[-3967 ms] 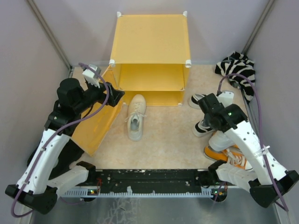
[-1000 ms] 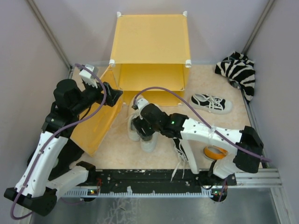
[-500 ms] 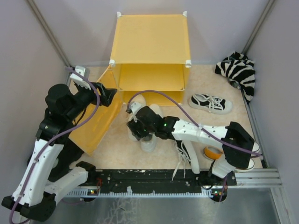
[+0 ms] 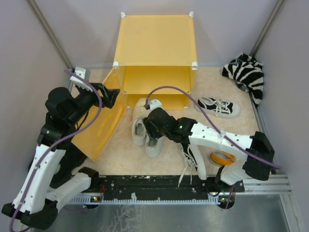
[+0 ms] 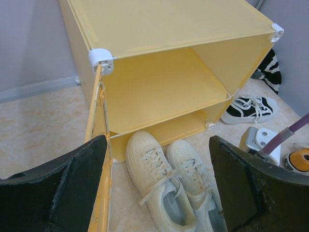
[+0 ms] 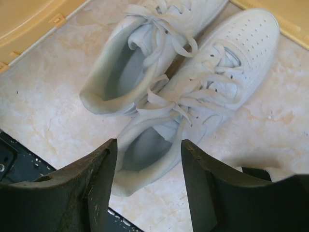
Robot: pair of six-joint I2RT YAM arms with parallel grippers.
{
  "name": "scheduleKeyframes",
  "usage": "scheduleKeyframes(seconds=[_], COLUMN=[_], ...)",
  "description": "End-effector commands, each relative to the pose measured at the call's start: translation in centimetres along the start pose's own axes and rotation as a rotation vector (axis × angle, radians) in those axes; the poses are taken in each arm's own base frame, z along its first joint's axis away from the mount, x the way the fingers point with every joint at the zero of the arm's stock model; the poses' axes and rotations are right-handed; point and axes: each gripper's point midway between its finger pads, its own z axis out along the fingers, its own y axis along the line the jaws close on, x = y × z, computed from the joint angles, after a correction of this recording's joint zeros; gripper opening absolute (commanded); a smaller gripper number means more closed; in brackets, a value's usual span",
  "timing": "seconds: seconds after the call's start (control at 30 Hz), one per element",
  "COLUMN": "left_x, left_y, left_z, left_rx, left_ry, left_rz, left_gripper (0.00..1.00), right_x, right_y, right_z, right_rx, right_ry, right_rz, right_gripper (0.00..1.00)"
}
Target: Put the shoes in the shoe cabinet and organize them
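Observation:
The yellow-orange shoe cabinet [image 4: 154,43] stands at the back with its door [image 4: 94,130] swung open to the left. Two off-white shoes [image 4: 139,126] [image 4: 155,144] lie side by side in front of it, toes toward the lower compartment [image 5: 169,128]. My right gripper [image 6: 149,145] hovers open over the right one [image 6: 193,111], its fingers [image 6: 91,188] either side of the heel. My left gripper [image 5: 158,140] is open near the door's top edge [image 5: 99,145], looking down on the pair [image 5: 154,179]. A black shoe [image 4: 218,107] lies to the right.
A second black shoe [image 4: 193,157] and an orange shoe [image 4: 221,158] lie under my right arm near the front rail. The zebra-striped bundle [image 4: 246,72] sits in the back right corner. Grey walls close in both sides.
My right arm swung in from the right side, and a second off-white shoe now lies beside the first. My left gripper drew slightly left along the door.

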Motion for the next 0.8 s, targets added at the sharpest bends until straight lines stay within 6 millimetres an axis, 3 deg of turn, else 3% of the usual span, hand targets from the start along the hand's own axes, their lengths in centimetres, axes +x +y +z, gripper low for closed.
scheduleKeyframes(seconds=[0.0,0.1,0.27,0.33,0.4,0.5,0.67,0.77], left_x=[-0.4,-0.5,-0.8,-0.8,-0.6,-0.2,0.0,0.0], left_y=[-0.5,-0.4,-0.2,-0.1,-0.2,-0.4,-0.5,-0.4], left_z=[0.1,-0.1,-0.3,-0.3,-0.2,0.0,0.1,0.0], left_rx=[0.026,0.018,0.004,0.004,0.01,0.022,0.03,0.022], left_ry=[-0.027,-0.024,-0.036,-0.037,-0.036,-0.032,-0.027,-0.025], left_rz=[-0.007,0.0,0.008,0.008,0.007,0.0,-0.002,0.005], left_gripper=[0.93,0.93,0.93,0.93,0.93,0.93,0.93,0.93], right_x=[0.8,1.5,1.4,2.7,4.6,7.5,10.7,11.5], right_y=[-2.7,-4.0,-8.1,-10.2,-11.7,-13.0,-13.7,-14.2], right_z=[-0.1,0.1,-2.8,-4.2,-5.4,-6.4,-5.7,-5.0], right_rx=[0.114,0.137,0.303,0.388,0.451,0.509,0.478,0.431], right_ry=[-0.01,-0.007,-0.014,0.057,0.136,0.239,0.305,0.303], right_rz=[0.129,0.158,0.15,0.165,0.158,0.14,0.174,0.245], right_gripper=[0.55,0.54,0.56,0.61,0.73,0.8,0.81,0.81])
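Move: Some 22 cm to the right of the right hand, about 8 cm back and 12 cm lower, lies the black-and-white shoe on its side. The hand hovers over the heel of the right white shoe, whose middle is about 7 cm ahead and 1 cm right; the left white shoe is some 13 cm ahead and 6 cm left. The orange shoe sits roughly 37 cm right and 6 cm back. From the left hand the black-and-white shoe is about 40 cm right, 14 cm back, far below. Sweeping right by about 17 cm, the right hand leaves the paired white shoes for the far end of the black-and-white shoe, sinking some 7 cm in two dips and easing back slightly near the end. On the way its wrist turns clockwise about 25 degrees and tips the fingers farther down, while the half-open fingers spread wide, with no grip on the shoe yet. ##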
